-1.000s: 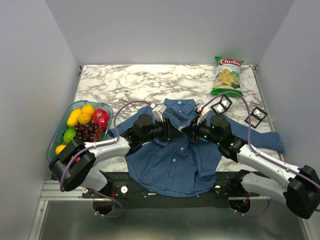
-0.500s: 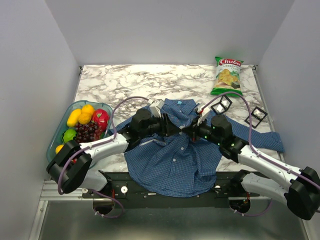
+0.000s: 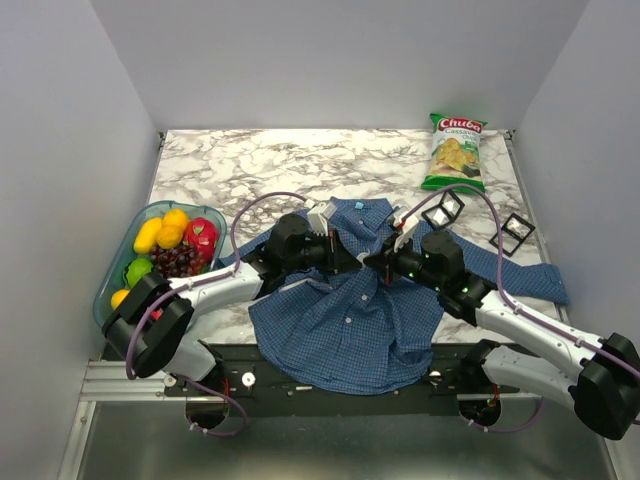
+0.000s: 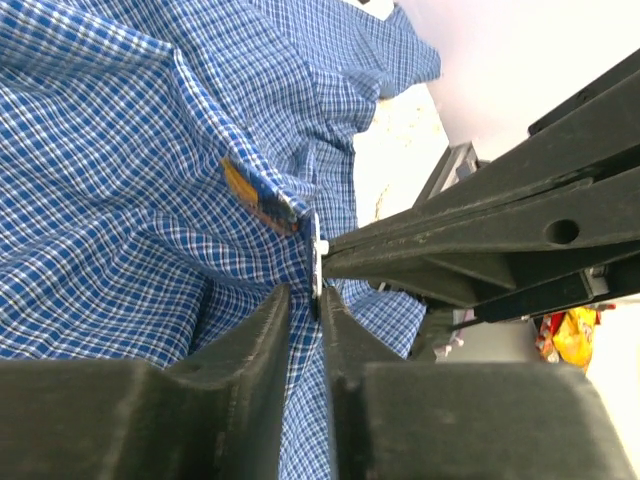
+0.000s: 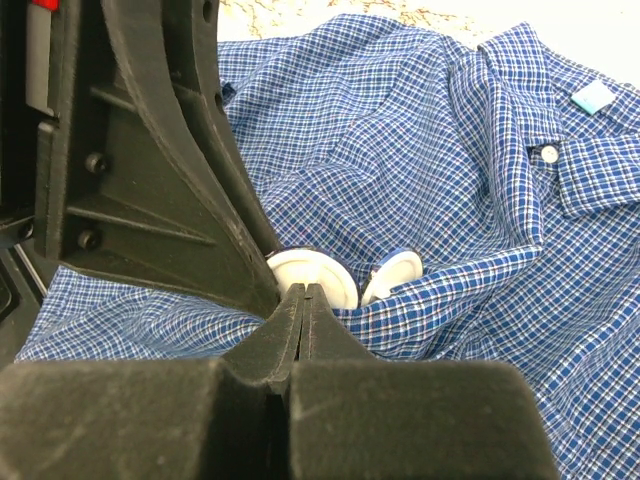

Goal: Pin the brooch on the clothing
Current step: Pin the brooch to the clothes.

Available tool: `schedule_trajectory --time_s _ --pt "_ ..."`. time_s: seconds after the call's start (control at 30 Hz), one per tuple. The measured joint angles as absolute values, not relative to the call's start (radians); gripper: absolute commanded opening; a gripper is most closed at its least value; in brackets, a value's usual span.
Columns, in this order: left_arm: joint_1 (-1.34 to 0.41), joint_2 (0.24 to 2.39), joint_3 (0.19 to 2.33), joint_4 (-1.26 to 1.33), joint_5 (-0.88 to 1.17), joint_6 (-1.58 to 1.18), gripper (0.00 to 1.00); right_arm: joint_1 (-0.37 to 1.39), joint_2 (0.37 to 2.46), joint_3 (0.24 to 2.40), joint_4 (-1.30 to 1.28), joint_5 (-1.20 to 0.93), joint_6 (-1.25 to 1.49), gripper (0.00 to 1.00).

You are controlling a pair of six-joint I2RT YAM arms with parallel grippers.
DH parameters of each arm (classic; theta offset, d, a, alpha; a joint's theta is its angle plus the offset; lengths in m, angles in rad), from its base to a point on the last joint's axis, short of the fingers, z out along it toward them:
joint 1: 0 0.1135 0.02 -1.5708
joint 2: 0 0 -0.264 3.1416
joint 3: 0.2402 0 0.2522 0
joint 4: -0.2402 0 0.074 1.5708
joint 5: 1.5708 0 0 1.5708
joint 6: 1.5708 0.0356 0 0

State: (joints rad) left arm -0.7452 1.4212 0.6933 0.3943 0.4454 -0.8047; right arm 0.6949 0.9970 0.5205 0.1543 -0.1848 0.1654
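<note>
The clothing, a blue checked shirt (image 3: 350, 330), lies spread at the table's near middle. Both grippers meet over its chest. My right gripper (image 3: 368, 262) (image 5: 305, 290) is shut, its tips at the lower edge of the brooch (image 5: 322, 270), a white disc with a blue rim, seen edge-on (image 4: 317, 262) from the left wrist. A second similar disc (image 5: 397, 270) sits tucked in a shirt fold, its yellow and blue face (image 4: 258, 197) showing. My left gripper (image 3: 350, 262) (image 4: 305, 295) has its jaws nearly together with the edge of the brooch between them.
A green tray (image 3: 108, 275) of toy fruit stands at the left edge. A chips bag (image 3: 455, 152) lies at the far right. Two small black frames (image 3: 443, 208) (image 3: 515, 233) sit right of the shirt. White marble table (image 3: 270, 160) stretches behind.
My left gripper drew back slightly, widened, then came forward again and narrowed on the brooch's edge. The right arm has held still.
</note>
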Motion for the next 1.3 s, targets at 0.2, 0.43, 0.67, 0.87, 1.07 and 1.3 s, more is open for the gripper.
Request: schedule_trajectory --time_s 0.2,0.43,0.67,0.87,1.07,1.3 --pt "-0.745 1.427 0.705 0.363 0.474 -0.784 0.0 0.695 0.996 0.519 0.144 -0.185 0.164 0.07" --pt "-0.743 1.439 0.721 0.35 0.488 -0.756 0.0 0.694 0.966 0.505 0.136 -0.165 0.241 0.59" --pt "-0.743 1.437 0.582 0.577 0.449 -0.809 0.0 0.684 0.867 0.427 0.157 -0.158 0.396 0.65" --pt "-0.743 1.493 0.445 0.865 0.383 -0.924 0.0 0.63 0.85 0.321 0.254 -0.2 0.538 0.65" --pt "-0.744 1.564 0.422 1.055 0.357 -1.003 0.0 0.57 0.875 0.244 0.376 -0.263 0.638 0.64" --pt "-0.757 1.581 0.42 1.154 0.346 -1.056 0.0 0.527 0.922 0.209 0.55 -0.333 0.714 0.63"
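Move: The brooch stands edge-up almost at the left fingertips, about 1 cm ahead, 1 cm to the right and slightly above, with those fingers still a little open. The shut right fingers are at its rim, its middle about 1 cm ahead and 1 cm left of them. A second round badge sits on the shirt fold about 3 cm ahead of the brooch; the shirt fold hangs some 2 cm below the right fingertips. The collar lies roughly 11 cm ahead of the left hand and 7 cm below. The left fingers shut on the brooch rim at the fold and keep their pinch while that hand dips about 3 cm and comes back up, rolling nearly 20 degrees so that its left side drops. Once the left has closed, the right fingers open to over half and come free of the brooch, backing down and to the right about 5 cm while rolling some 25 degrees and tipping downward, then rise 1 to 2 cm to stay open around the shirt fold below it. ##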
